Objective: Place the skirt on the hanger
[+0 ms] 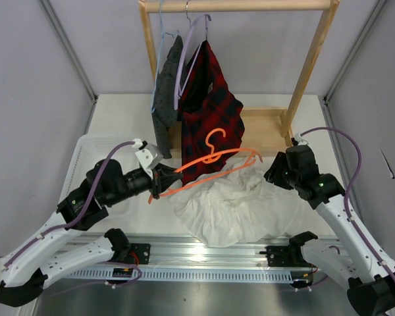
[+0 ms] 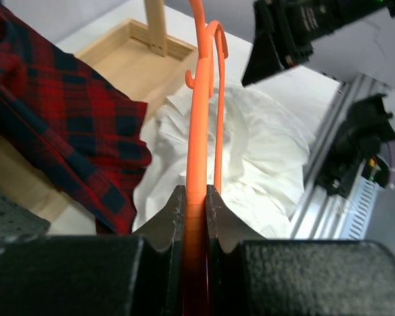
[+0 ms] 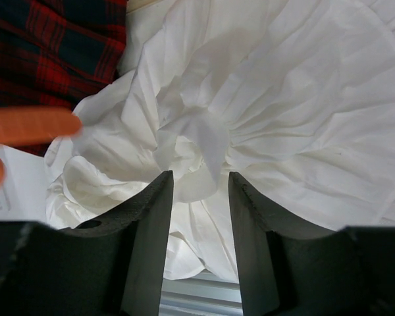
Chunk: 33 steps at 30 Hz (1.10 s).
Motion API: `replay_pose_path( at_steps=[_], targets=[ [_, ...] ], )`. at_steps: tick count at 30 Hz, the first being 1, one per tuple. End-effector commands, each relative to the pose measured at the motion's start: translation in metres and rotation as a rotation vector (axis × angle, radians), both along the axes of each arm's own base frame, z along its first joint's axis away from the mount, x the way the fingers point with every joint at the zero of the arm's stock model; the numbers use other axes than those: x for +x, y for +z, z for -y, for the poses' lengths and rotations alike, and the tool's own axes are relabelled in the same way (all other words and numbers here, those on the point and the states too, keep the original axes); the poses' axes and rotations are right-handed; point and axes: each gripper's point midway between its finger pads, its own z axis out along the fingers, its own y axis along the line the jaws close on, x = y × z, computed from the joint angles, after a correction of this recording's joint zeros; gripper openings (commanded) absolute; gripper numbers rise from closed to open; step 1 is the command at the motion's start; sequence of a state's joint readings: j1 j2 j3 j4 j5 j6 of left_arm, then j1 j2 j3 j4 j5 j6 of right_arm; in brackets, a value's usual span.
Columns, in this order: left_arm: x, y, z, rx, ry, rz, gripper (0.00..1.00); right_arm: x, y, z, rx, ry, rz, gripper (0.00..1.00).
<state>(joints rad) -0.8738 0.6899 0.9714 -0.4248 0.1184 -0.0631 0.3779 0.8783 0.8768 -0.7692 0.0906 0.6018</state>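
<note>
The white crinkly skirt (image 1: 230, 204) lies bunched on the table in front of the rack; it also fills the right wrist view (image 3: 283, 99). The orange hanger (image 1: 214, 161) hangs level over the skirt's far edge, hook pointing away. My left gripper (image 1: 159, 183) is shut on the hanger's left end, and in the left wrist view the orange bar (image 2: 197, 131) is pinched between the jaws (image 2: 195, 194). My right gripper (image 1: 271, 174) hovers at the skirt's right side, open (image 3: 201, 178), with a raised fold of fabric just beyond the fingertips.
A wooden rack (image 1: 309, 59) stands at the back with a red-and-black plaid garment (image 1: 210, 112) on a lavender hanger (image 1: 187, 52) and a dark grey garment (image 1: 166, 99). A white tray (image 1: 79, 164) sits left. A metal rail (image 1: 210, 253) runs along the near edge.
</note>
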Motion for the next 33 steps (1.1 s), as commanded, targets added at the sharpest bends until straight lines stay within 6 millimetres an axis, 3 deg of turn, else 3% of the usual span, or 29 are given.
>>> replay_pose_path(
  at_steps=[1,11,18,25,28,33],
  targets=[
    [-0.02,-0.01,0.0,0.006,-0.083,-0.049,0.0,-0.004,0.002,0.002,-0.008,0.001,0.01,0.43],
    [-0.04,-0.043,-0.005,0.094,-0.149,-0.149,0.0,-0.011,-0.031,-0.012,-0.01,0.03,-0.046,0.41],
    [-0.029,-0.055,0.003,0.096,-0.119,-0.178,0.0,-0.005,-0.043,-0.016,-0.028,0.026,-0.053,0.41],
    [-0.011,-0.052,0.006,0.066,-0.042,-0.166,0.0,0.009,-0.052,-0.02,-0.049,0.019,-0.059,0.35],
    [-0.006,-0.053,0.008,0.061,-0.024,-0.163,0.0,0.013,-0.054,-0.02,-0.058,0.016,-0.059,0.3],
    [-0.004,-0.058,0.016,0.051,-0.037,-0.17,0.0,0.016,-0.044,-0.019,-0.067,0.018,-0.044,0.05]
  ],
)
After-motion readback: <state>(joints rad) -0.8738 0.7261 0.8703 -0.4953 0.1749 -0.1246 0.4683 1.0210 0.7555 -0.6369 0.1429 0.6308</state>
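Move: The right hand, open and empty, has the white skirt's raised waist fold about 7 cm below it, some 2 cm to its left and 1 cm ahead. From that hand the hanger's free tip is about 6 cm left, 3 cm ahead and 6 cm higher; the plaid garment is roughly 13 cm ahead and 18 cm left, and the wooden rack base 14 cm straight ahead. For the left hand, holding the orange hanger, the fold lies about 24 cm right, 6 cm ahead and 20 cm below. The right hand sinks about 6 cm to the skirt's waist fold, easing 2 cm left and dipping back 2 cm before coming forward again, then shuts its part-open fingers to pinch the cloth. The left hand keeps its grip and lowers the hanger some 7 cm towards the skirt, first drawing back 3.5 cm, then returning most of that as its wrist tips about 10 degrees down. ##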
